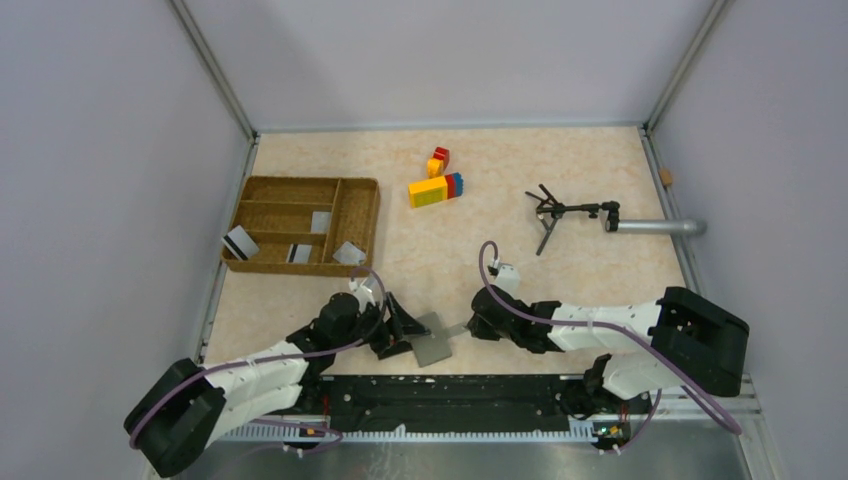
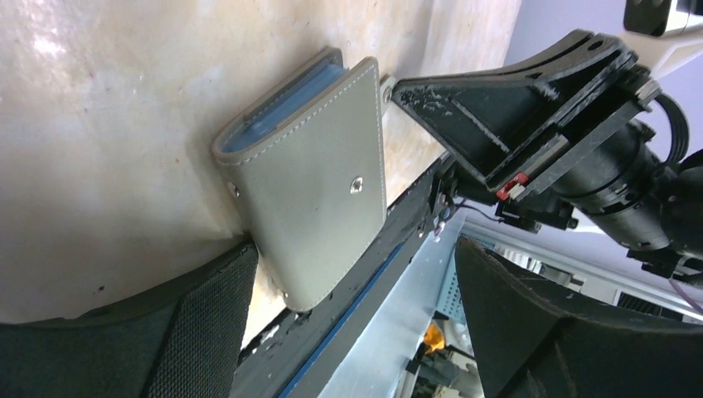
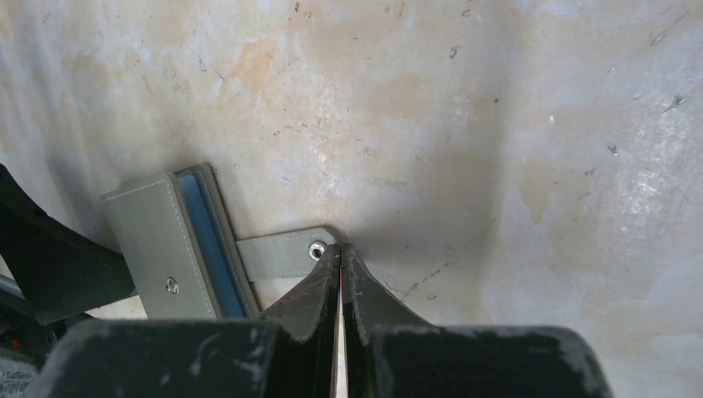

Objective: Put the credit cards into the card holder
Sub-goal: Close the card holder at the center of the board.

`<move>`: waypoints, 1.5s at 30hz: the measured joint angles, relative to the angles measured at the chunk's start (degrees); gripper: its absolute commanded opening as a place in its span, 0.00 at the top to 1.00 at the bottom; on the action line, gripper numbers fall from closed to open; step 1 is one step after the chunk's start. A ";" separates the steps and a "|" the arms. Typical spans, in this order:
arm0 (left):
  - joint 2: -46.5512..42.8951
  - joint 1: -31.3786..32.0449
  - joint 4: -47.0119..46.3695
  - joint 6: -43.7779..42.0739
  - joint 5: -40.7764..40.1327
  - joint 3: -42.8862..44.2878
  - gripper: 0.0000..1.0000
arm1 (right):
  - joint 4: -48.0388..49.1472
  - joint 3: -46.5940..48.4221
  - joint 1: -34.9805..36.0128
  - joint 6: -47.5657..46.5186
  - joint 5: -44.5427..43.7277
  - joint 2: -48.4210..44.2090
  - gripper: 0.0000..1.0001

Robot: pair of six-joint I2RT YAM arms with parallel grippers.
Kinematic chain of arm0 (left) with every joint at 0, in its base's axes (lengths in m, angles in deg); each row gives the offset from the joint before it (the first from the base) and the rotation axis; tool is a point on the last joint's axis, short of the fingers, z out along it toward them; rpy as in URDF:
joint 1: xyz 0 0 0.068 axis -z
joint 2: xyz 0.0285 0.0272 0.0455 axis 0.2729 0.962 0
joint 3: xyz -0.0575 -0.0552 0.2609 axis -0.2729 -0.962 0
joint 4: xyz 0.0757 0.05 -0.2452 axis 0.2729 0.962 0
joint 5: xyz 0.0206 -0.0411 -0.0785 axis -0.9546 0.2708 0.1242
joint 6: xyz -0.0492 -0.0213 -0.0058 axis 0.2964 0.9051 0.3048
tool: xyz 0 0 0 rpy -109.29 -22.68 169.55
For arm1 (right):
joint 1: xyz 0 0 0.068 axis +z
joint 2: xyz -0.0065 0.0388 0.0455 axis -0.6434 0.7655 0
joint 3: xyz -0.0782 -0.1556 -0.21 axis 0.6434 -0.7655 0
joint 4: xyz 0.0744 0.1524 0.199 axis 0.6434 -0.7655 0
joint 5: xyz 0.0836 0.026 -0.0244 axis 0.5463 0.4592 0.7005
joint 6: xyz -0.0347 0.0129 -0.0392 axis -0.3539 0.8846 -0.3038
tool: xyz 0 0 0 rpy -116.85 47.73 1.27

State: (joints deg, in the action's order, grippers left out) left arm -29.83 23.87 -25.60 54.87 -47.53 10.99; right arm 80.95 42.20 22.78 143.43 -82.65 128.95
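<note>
The card holder (image 1: 432, 339) is a flat grey wallet lying folded near the table's front edge, with blue-grey inner panels (image 2: 278, 108) showing at its open side. Its strap (image 3: 278, 254) with a snap sticks out to the right. My left gripper (image 1: 397, 329) stands open just left of the wallet, and the wallet's near corner (image 2: 307, 282) sits between its fingers (image 2: 199, 332) without being pinched. My right gripper (image 3: 340, 249) is shut, its tips touching the end of the strap. Several silver-grey credit cards (image 1: 321, 221) lie in the wicker tray (image 1: 262, 186), one with a dark stripe (image 1: 237, 243).
Coloured toy bricks (image 1: 437, 186) sit at the back centre. A black tripod-like stand (image 1: 556, 212) and a grey cylinder (image 1: 655, 227) lie at the right. A black rail (image 1: 450, 395) runs along the near edge, just in front of the wallet.
</note>
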 measured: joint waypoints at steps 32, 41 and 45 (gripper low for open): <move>6.64 1.70 -13.42 -1.42 -9.88 -1.20 0.81 | 0.37 0.48 -0.02 0.04 -0.09 0.74 1.00; 7.52 1.88 -7.34 -4.20 -9.97 2.14 1.00 | 0.90 -1.53 -0.02 -2.21 1.55 -5.49 1.00; 8.37 2.51 -3.82 -6.34 -10.45 5.03 1.00 | 4.09 -2.60 -0.02 -3.26 2.60 -6.40 1.00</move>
State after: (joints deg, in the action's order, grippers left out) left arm -21.46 26.38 -29.42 48.53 -57.98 16.01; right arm 85.04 39.60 22.76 140.17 -80.05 122.55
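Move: The card holder lies on the table about 3 cm to the left hand's right, level with it fore and aft and a couple of centimetres below; its strap reaches some 10 cm right and 3 cm ahead. The wooden tray's middle is roughly 27 cm ahead and 27 cm left of that hand. From the right hand, the holder is about 8 cm left and 2 cm back at similar height, and the strap's end is just 1 cm left, level fore and aft. Forward about 3.5 cm along the card holder goes the left hand, its wide-open fingers closing as it travels and then shutting on the holder's left edge, the spine, in a pinch. The shut right fingers stay down at the strap's end nearly throughout, then rise about 2.5 cm, easing slightly left, with their tips still at the strap. ##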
